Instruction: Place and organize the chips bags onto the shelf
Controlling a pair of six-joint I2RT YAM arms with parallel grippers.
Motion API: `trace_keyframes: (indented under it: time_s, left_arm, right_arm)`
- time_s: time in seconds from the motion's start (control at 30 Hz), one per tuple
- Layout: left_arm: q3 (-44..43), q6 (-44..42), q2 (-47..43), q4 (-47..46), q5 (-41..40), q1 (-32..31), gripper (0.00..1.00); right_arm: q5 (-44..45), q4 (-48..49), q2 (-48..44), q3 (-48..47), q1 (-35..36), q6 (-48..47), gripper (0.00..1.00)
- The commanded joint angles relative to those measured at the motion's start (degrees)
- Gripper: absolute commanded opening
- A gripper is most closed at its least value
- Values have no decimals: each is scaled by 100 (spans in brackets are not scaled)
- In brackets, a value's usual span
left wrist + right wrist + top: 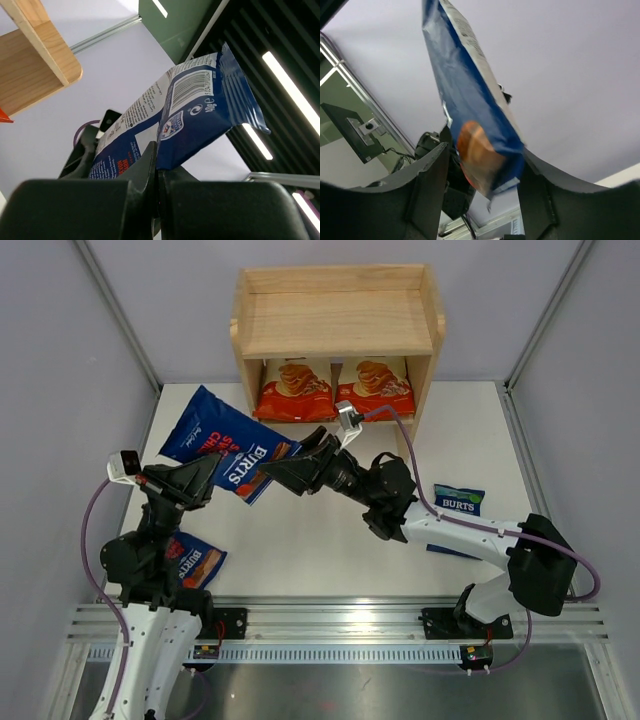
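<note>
A dark blue Burts chips bag hangs in the air left of the shelf. My left gripper is shut on one of its edges, and the pinch shows at the closed fingers. My right gripper has its fingers on either side of the bag's other end. Its jaws stand apart around that end, with a gap at the left finger. Two cream-and-orange chips bags stand on the lower tier.
Another blue Burts bag lies on the table under my left arm. A blue Burts bag lies at the right beside my right arm. The shelf's top tier holds nothing. Frame posts stand at both sides.
</note>
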State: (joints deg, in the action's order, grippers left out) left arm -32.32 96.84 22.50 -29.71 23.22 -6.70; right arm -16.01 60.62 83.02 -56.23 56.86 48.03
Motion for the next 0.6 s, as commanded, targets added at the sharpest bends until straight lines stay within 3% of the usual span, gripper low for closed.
trace_keyframes:
  time_s: [0.0, 0.2, 0.3, 0.33, 0.47, 0.57]
  left_arm:
    - [172, 441, -97, -78, -362, -24, 0]
    - [506, 547, -114, -157, -511, -24, 1]
    - [507, 293, -115, -19, -556, -24, 31]
    - [420, 109, -114, 201, -547, -24, 58]
    - [-622, -1647, -27, 1772, -660, -24, 85]
    - [-1196, -2861, -9, 3345, -993, -24, 92]
  right_arm:
    - [-68, 573, 161, -424, 62, 189, 53]
    - [-69, 618, 21, -240, 71, 277, 31]
    - [184, 103, -268, -126, 62, 216, 24]
    - [308, -110, -356, -99, 71, 207, 21]
    - [1116, -1715, -961, -160, 62, 163, 17]
    - [2265, -3121, -1366, -406, -61, 355, 17]
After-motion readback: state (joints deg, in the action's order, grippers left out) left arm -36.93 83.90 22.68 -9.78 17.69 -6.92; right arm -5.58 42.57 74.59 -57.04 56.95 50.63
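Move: The blue chips bag, gripped by the left hand, has its middle roughly 3 cm ahead of that hand, 2 right and 4 above; the right gripper is level, about 7 cm right. From the right hand the bag's middle lies some 5 cm left, 3 ahead and 5 above. The empty upper shelf is around 27 cm ahead, 10 right and 5 below it; the left cassava bag is 25 ahead, 2 right and 20 below. The blue bag changes hands in the air: its lower right end is pinched by the right fingers, which close from partly open, while the left fingers, at first still shut on the bag, open wide and let go, that hand going about 4 cm forward and 4 down. The right hand then draws the bag right and forward 2 to 3 cm, its wrist turning some 15 degrees. ##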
